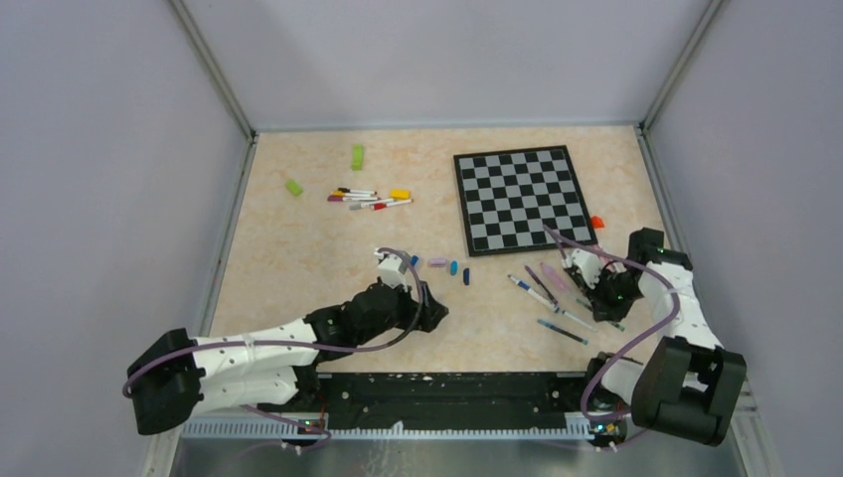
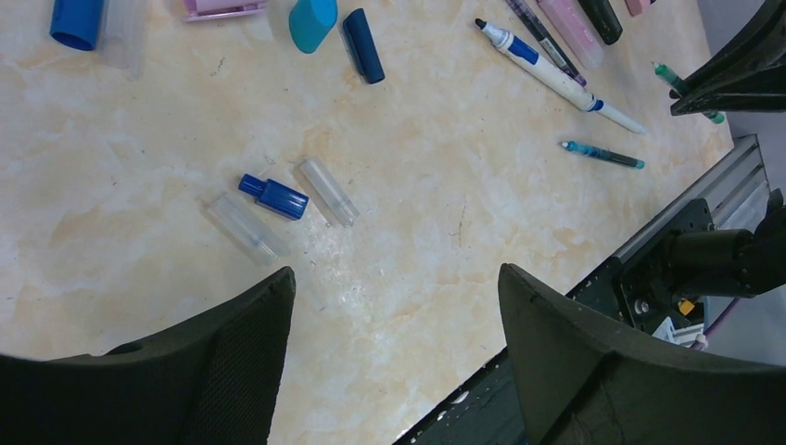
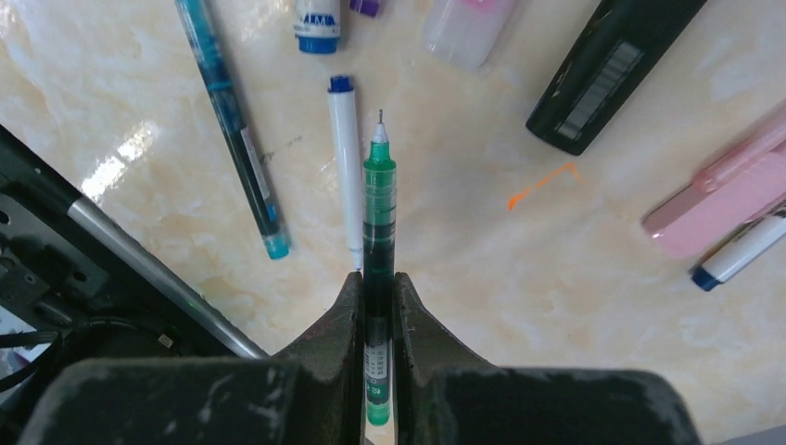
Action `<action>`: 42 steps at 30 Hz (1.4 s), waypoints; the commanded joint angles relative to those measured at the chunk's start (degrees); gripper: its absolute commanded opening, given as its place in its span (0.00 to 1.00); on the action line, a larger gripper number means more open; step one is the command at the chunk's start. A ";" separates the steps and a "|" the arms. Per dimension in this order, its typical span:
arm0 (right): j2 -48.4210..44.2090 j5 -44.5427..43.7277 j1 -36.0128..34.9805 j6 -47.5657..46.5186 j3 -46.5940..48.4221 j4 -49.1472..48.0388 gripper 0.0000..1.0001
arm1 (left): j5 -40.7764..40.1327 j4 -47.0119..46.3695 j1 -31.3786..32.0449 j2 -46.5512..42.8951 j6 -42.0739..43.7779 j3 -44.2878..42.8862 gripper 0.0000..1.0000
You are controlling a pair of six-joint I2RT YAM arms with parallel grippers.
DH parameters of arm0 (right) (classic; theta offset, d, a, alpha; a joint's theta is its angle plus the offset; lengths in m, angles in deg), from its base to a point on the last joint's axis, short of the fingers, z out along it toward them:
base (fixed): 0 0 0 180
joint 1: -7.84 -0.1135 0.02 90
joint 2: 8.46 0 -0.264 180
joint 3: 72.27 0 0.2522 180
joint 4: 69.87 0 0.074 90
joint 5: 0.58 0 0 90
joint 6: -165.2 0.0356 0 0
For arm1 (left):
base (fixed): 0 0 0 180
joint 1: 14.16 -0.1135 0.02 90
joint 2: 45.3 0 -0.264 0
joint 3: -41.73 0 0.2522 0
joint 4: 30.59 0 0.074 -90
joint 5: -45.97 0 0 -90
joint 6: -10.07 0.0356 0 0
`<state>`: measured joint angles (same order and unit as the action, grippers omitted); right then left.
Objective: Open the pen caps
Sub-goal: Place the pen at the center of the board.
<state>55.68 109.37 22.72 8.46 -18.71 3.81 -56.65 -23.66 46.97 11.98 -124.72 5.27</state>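
My right gripper (image 3: 378, 278) is shut on a green pen (image 3: 379, 204) whose bare tip points away from me, just above the table. Under it lie a white pen (image 3: 346, 167), a teal pen (image 3: 232, 120) and a black marker (image 3: 607, 74). My left gripper (image 2: 397, 273) hangs open over bare tabletop with nothing between its fingers. Ahead of it lie a small blue pen cap (image 2: 273, 197) and two clear caps (image 2: 326, 191) (image 2: 245, 227). Farther off are a teal cap (image 2: 312, 22) and a dark blue cap (image 2: 362, 45). More pens (image 1: 368, 199) lie in a cluster at the back.
A chessboard (image 1: 522, 199) lies at the back right with a small orange piece (image 1: 596, 222) beside it. Two green blocks (image 1: 357, 156) (image 1: 294, 187) and a yellow block (image 1: 400, 194) sit near the back pens. The black rail (image 1: 447, 388) runs along the near edge.
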 commanded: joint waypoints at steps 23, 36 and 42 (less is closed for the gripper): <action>10.95 -1.97 2.62 -0.56 -0.66 -6.53 0.11 | -1.35 -3.90 -0.61 -3.12 0.39 2.04 0.84; 10.51 0.84 2.62 -0.38 1.19 -4.51 0.30 | -1.98 -3.08 -0.60 -4.00 0.33 1.84 0.84; 7.10 3.31 2.62 -0.53 4.98 -0.63 0.31 | -4.09 -0.81 -0.78 -5.07 1.62 1.04 0.87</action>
<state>66.06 109.19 24.53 8.55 -18.21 0.33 -58.49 -24.40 46.60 8.72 -124.70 6.91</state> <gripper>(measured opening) 0.305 0.858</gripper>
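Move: The right hand holds the uncapped green pen about 4 cm over its resting spot, open table almost straight below. The white pen lies some 4 cm left of the hand and 1 cm ahead, the teal pen 8 cm left and 1 cm back, and the black marker 11 cm ahead and 4 cm left, all on the table. From the left hand, the green pen is about 37 cm to the right, level fore and aft, roughly 5 cm lower. Down goes the right hand, about 4 cm, easing a little back and to the right at first while the fingertips tilt back towards the base by under 10 degrees. It lowers the green pen onto the bare table beside the white pen, opens the fingers to nearly a third and lets go, then lifts off by about 1.5 cm, edging forward. ##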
